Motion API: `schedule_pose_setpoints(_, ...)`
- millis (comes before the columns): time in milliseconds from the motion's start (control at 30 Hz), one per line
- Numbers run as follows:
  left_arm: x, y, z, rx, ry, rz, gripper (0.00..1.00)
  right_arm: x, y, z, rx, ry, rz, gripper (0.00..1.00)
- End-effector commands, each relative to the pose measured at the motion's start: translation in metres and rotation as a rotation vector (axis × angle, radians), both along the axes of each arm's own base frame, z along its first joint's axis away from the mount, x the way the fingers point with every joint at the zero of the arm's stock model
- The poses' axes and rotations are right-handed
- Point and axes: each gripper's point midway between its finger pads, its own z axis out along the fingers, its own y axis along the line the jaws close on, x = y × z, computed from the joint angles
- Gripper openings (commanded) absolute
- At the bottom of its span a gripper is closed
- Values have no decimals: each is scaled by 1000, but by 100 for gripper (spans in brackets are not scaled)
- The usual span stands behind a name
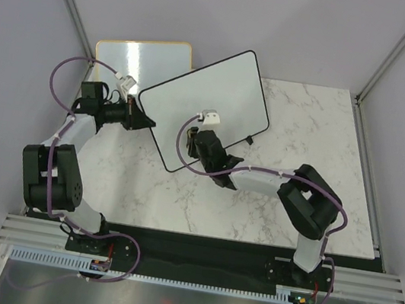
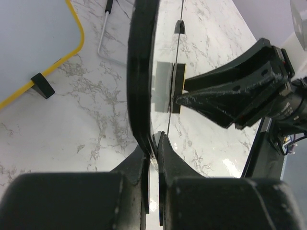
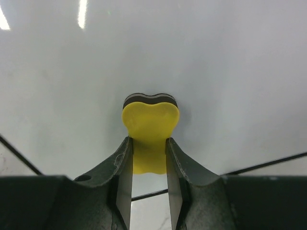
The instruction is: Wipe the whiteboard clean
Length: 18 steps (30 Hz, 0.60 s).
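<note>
The whiteboard, white with a thin black frame, lies slanted across the middle of the table, and no marks show on it. My left gripper is shut on its left edge; in the left wrist view the jaws pinch the black frame, seen edge-on. My right gripper is over the board's lower middle. It is shut on a yellow eraser, whose dark felt side presses against the white surface. The right gripper also shows from the side in the left wrist view.
A smaller yellow-framed board lies at the back left, partly under the whiteboard's corner, and shows again in the left wrist view. A thin light rod with a black end lies on the marble table. Grey walls enclose the table.
</note>
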Motion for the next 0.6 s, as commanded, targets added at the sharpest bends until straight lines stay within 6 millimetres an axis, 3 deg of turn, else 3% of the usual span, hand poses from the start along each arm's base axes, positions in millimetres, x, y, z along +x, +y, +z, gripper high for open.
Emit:
schedule_pose_setpoints(0, 18, -4, 12, 98, -175, -27, 2, 42, -85, -8, -6, 4, -247, 0)
schedule_pose_setpoints(67, 18, -4, 12, 98, -177, -29, 2, 59, -129, 0, -32, -28, -366, 0)
schedule_pose_setpoints(100, 18, -4, 12, 98, -176, -29, 2, 61, -142, 0, -53, -32, -390, 0)
schedule_pose_setpoints(200, 19, -4, 12, 99, -176, -27, 2, 74, -169, 4, -87, -49, -420, 0)
schedule_pose_setpoints(267, 20, -3, 12, 99, -173, -24, 2, 83, -175, 6, -100, -56, -399, 0)
schedule_pose_setpoints(467, 23, -9, 11, 96, -163, -27, 2, 105, -161, 17, -141, -106, -277, 0)
schedule_pose_setpoints(567, 27, -16, 14, 93, -163, -33, 2, 102, -136, 24, -101, -105, -170, 0)
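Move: The right hand, eraser already in its grip against the lower left part of the leaning whiteboard, has the board's lower right corner about 28 cm to its right, 10 cm ahead and some 6 cm lower. The board's middle is roughly 12 cm ahead and 3 cm right, slightly higher; the black clip on its lower edge is 22 cm right, 4 cm ahead, 7 cm lower. From the left hand that corner lies about 45 cm right, 6 cm ahead, 11 cm lower. Rightward in one quick sweep of about 19 cm, angling forward some 9 cm, the right hand takes the eraser along the whiteboard's lower part towards its lower right corner, then eases back left a couple of centimetres. Its wrist swings clockwise some 25 degrees and partly returns, while the pads keep their grip. The left hand keeps hold of the board's left edge, drifting about 1 cm right. ##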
